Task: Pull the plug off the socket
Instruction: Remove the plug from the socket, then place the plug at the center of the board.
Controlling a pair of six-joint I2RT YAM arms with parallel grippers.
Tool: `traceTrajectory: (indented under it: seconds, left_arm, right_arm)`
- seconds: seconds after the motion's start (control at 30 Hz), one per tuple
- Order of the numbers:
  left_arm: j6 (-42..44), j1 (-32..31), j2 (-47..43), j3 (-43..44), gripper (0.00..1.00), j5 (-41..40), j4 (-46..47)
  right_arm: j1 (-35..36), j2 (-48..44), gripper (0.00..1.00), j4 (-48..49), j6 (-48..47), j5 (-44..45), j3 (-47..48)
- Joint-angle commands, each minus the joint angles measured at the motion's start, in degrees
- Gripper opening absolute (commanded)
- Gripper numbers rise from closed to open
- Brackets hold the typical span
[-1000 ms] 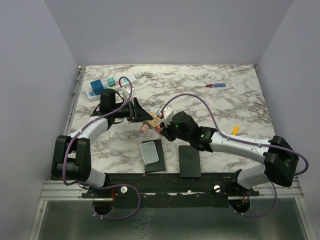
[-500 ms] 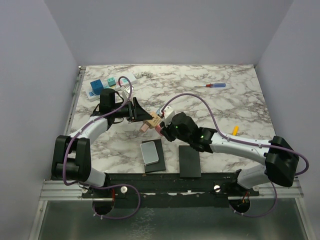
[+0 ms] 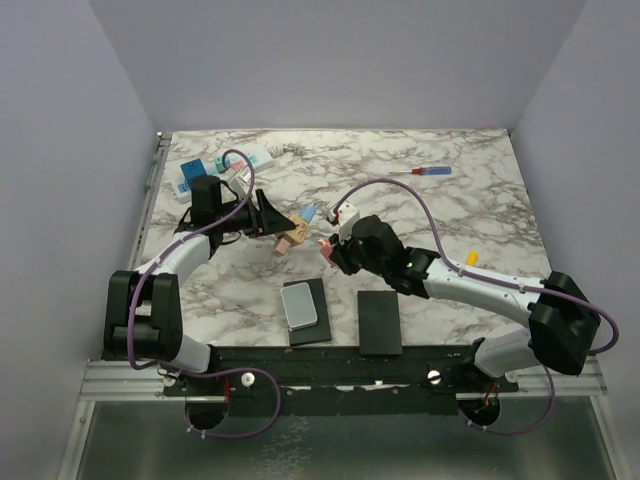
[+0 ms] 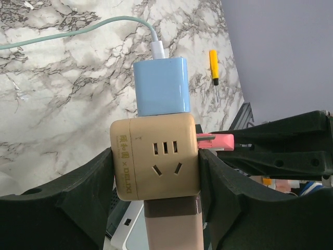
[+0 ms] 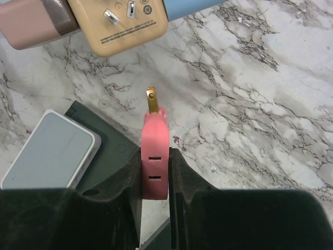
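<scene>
My left gripper (image 4: pixel 156 174) is shut on a tan cube socket (image 4: pixel 158 156), held above the table (image 3: pixel 292 238). A blue charger (image 4: pixel 160 86) with a pale cable and a rose-brown adapter (image 4: pixel 174 224) are plugged into two of its faces. My right gripper (image 5: pixel 155 169) is shut on a pink plug (image 5: pixel 155 156). The plug's brass prong (image 5: pixel 152 99) is bare and points at the cube (image 5: pixel 122 21), with a gap of marble between them. From above, the plug (image 3: pixel 326 247) sits just right of the cube.
A white power strip (image 3: pixel 215 165) with blue and teal outlets lies at the back left. A grey device (image 3: pixel 302 305) rests on a black pad, with another black pad (image 3: pixel 379 322) to its right. A screwdriver (image 3: pixel 425 171) lies far right, a yellow one (image 3: pixel 470 260) nearer.
The pink plug was against the cube socket a second ago; now it is out and apart from it. My left gripper has carried the cube back and left, my right has drawn away.
</scene>
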Motion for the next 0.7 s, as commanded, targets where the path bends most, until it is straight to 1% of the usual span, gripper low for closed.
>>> traceTrajectory:
  seconds: [0.0, 0.2, 0.33, 0.47, 0.57, 0.67]
  left_arm:
    - [0.7, 0.0, 0.0, 1.2, 0.0, 0.0, 2.4]
    - [0.9, 0.0, -0.5, 1.4, 0.0, -0.9, 2.4]
    - [2.6, 0.4, -4.2, 1.2, 0.0, -4.3, 2.4]
    - [2.1, 2.2, -8.4, 0.1, 0.0, -7.9, 5.0]
    - [-2.1, 3.5, -9.2, -0.9, 0.0, -7.6, 10.9]
    - [-2.6, 4.0, -9.5, 0.1, 0.0, -7.6, 12.3]
  right_arm:
    - [0.3, -0.6, 0.01, 0.5, -0.9, -1.9, 0.7]
    - [0.3, -0.9, 0.01, 1.8, 0.5, -0.9, -0.1]
    - [-0.9, -1.0, 0.01, 1.5, 3.4, -0.1, -0.1]
    - [-4.6, -0.4, 0.0, 2.7, 8.8, -4.3, -0.7]
    - [-7.0, 1.0, 0.01, 4.1, 14.8, -7.0, -1.0]
    - [-8.5, 3.2, 0.01, 5.8, 19.9, -10.0, -0.5]
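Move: The pink plug in the right fingers is already out of the socket in the left fingers. From the right hand the socket lies about 6 cm ahead, 8 cm left and a couple lower, and the pale box on the table 11 cm back, 8 cm left and some 13 below. From the left hand the plug is roughly 5 cm back and 7 right, the blue charger 4 cm ahead and 3 right. Keeping their grips on socket and plug, the hands draw apart after a brief hold. The left lifts the socket about 5 cm while carrying it forward and left, tilting and turning counter-clockwise some 15 degrees in all; the right takes the plug about 3 cm forward and to the right, nearly level, its wrist rolling and swinging slightly clockwise. ##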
